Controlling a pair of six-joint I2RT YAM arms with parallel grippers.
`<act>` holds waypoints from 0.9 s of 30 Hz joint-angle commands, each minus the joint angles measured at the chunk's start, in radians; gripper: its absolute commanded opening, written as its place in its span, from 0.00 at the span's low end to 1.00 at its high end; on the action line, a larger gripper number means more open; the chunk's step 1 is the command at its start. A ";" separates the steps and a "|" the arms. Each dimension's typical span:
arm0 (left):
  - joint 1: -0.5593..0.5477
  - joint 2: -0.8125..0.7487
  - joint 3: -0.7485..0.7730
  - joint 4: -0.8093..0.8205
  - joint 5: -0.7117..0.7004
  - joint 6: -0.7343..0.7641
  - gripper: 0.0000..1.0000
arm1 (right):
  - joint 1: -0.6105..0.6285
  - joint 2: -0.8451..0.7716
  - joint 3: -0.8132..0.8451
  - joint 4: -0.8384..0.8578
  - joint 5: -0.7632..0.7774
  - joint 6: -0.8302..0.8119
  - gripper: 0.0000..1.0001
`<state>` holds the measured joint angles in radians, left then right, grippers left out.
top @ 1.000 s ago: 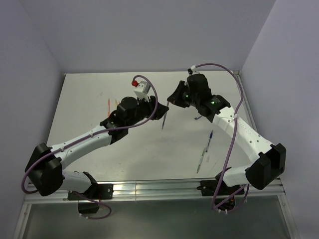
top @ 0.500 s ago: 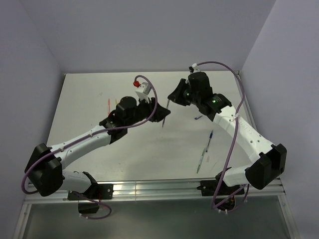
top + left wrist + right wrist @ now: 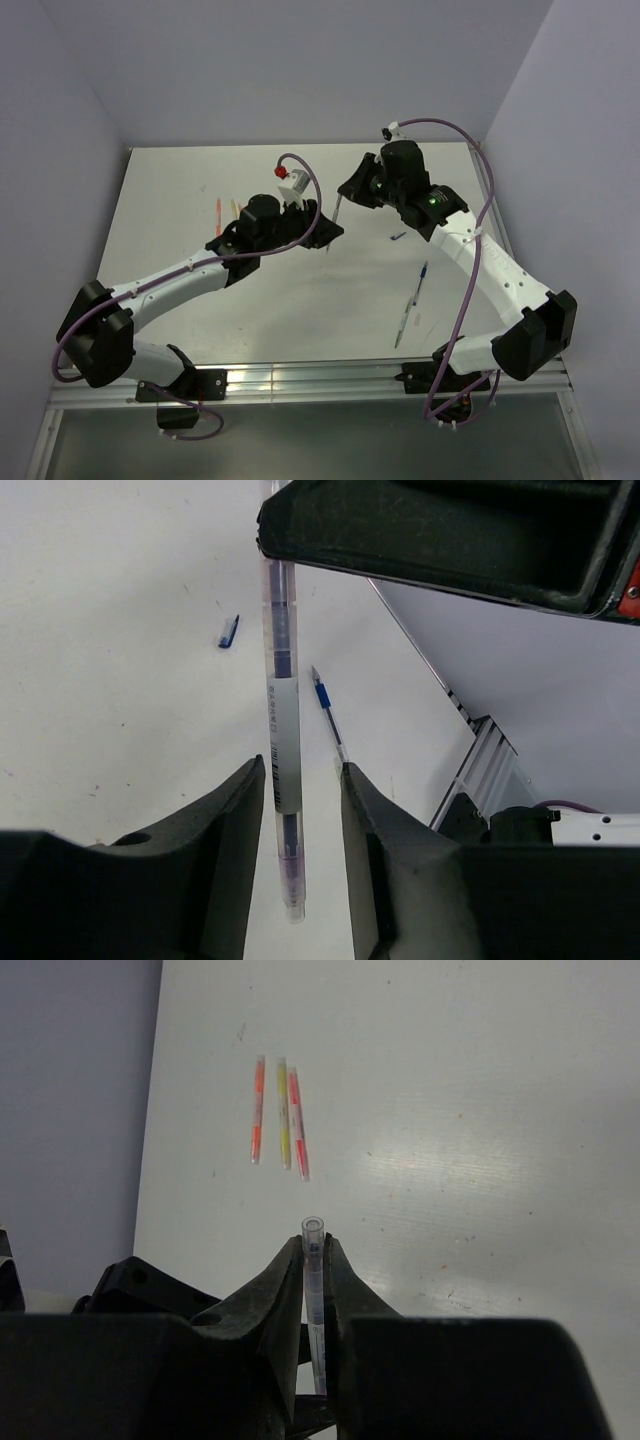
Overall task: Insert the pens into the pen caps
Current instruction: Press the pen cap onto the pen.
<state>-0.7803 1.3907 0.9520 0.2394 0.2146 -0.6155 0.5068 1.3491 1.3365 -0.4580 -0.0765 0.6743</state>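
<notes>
My right gripper [image 3: 314, 1248] is shut on a clear grey pen [image 3: 313, 1270], which hangs tip-down from it [image 3: 345, 198]. In the left wrist view the pen [image 3: 280, 730] drops between the fingers [image 3: 240, 830] of my left gripper [image 3: 300, 805]. That gripper is open, with a gap on both sides of the pen, narrower on the left. A blue pen [image 3: 328, 705] and a dark blue pen cap [image 3: 229, 631] lie on the table beyond. Orange [image 3: 258, 1110], yellow [image 3: 283, 1113] and red-pink [image 3: 298, 1125] pens lie side by side at the far left.
Two pens [image 3: 423, 277] [image 3: 405, 320] lie end to end on the table's right half, near the right arm. The dark blue cap [image 3: 398, 237] sits above them. Purple walls close in the white table [image 3: 180, 330] on three sides; a metal rail [image 3: 300, 380] runs along the near edge.
My left gripper has slid right, so its fingers now flank the pen's lower end. The right gripper has shifted slightly back, still holding the pen.
</notes>
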 commanded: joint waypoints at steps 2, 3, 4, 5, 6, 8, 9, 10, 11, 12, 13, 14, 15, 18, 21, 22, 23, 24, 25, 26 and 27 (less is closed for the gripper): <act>0.001 0.002 -0.006 0.038 0.038 -0.010 0.38 | -0.007 -0.024 0.036 0.027 0.007 -0.019 0.00; 0.001 0.004 -0.002 0.035 0.039 -0.010 0.36 | -0.008 -0.027 0.033 0.030 0.006 -0.019 0.00; 0.001 0.002 -0.004 0.035 0.037 -0.012 0.35 | -0.008 -0.030 0.032 0.033 0.004 -0.021 0.00; 0.001 0.001 -0.001 0.037 0.037 -0.010 0.33 | -0.008 -0.030 0.030 0.036 0.003 -0.022 0.00; 0.001 0.001 -0.001 0.038 0.039 -0.010 0.29 | -0.007 -0.036 0.029 0.039 0.000 -0.025 0.00; 0.001 0.005 0.008 0.035 0.049 -0.012 0.26 | -0.008 -0.045 0.013 0.057 0.000 -0.024 0.00; 0.001 0.007 0.013 0.034 0.054 -0.010 0.22 | -0.007 -0.053 0.010 0.061 0.001 -0.027 0.00; 0.001 0.010 0.019 0.035 0.054 -0.012 0.19 | -0.008 -0.057 0.007 0.065 0.003 -0.031 0.00; 0.001 0.013 0.021 0.037 0.054 -0.013 0.16 | -0.007 -0.061 0.003 0.071 0.004 -0.033 0.00; 0.000 0.014 0.022 0.038 0.054 -0.013 0.07 | -0.007 -0.065 0.001 0.076 0.001 -0.036 0.00; 0.001 0.016 0.033 0.037 0.048 -0.012 0.01 | -0.007 -0.076 -0.011 0.084 -0.009 -0.044 0.00; 0.001 0.016 0.036 0.032 0.036 -0.004 0.00 | -0.007 -0.087 -0.020 0.109 -0.029 -0.048 0.00; 0.001 0.014 0.040 0.034 0.028 -0.001 0.00 | -0.005 -0.094 -0.029 0.120 -0.032 -0.053 0.00; 0.001 0.019 0.047 0.061 -0.023 0.013 0.00 | 0.007 -0.136 -0.068 0.165 -0.036 -0.078 0.00; 0.001 0.024 0.054 0.118 -0.073 0.030 0.00 | 0.022 -0.180 -0.115 0.214 -0.037 -0.096 0.00; 0.001 0.025 0.060 0.136 -0.087 0.034 0.00 | 0.030 -0.191 -0.138 0.226 -0.036 -0.111 0.00; 0.001 0.031 0.068 0.150 -0.096 0.040 0.00 | 0.036 -0.212 -0.148 0.246 -0.032 -0.122 0.00; 0.001 0.036 0.082 0.155 -0.099 0.045 0.00 | 0.044 -0.222 -0.157 0.251 -0.022 -0.136 0.00; 0.000 0.037 0.085 0.158 -0.103 0.048 0.00 | 0.050 -0.231 -0.172 0.257 -0.025 -0.143 0.00; 0.000 0.037 0.085 0.178 -0.107 0.051 0.00 | 0.058 -0.240 -0.181 0.275 -0.026 -0.150 0.00; 0.000 0.036 0.085 0.185 -0.112 0.054 0.00 | 0.061 -0.252 -0.189 0.281 -0.029 -0.160 0.00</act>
<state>-0.7975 1.4139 0.9829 0.3225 0.2123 -0.5827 0.5259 1.1599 1.1694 -0.2333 -0.0456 0.5545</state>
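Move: The pen crosses the gap between the left fingers, its middle roughly 2 cm forward of the left hand and 2 cm above it. The right hand already grips the pen near its upper end; from there the pen's middle is about 4 cm back, 1 cm left and 3 cm down. On the table, some 23 cm below the left hand, the blue pen cap lies about 10 cm ahead and 16 cm right, the blue pen 3 cm back and 20 cm right. Hold the left gripper nearly in place and close its half-open fingers until they pinch the pen's lower half, at the label, while the right fingers keep their grip near the upper end. Then lift with both hands: the right about 4 cm up and slightly back, fingers tipping up some 15 degrees, the left about 2 cm up and a little to the right. ##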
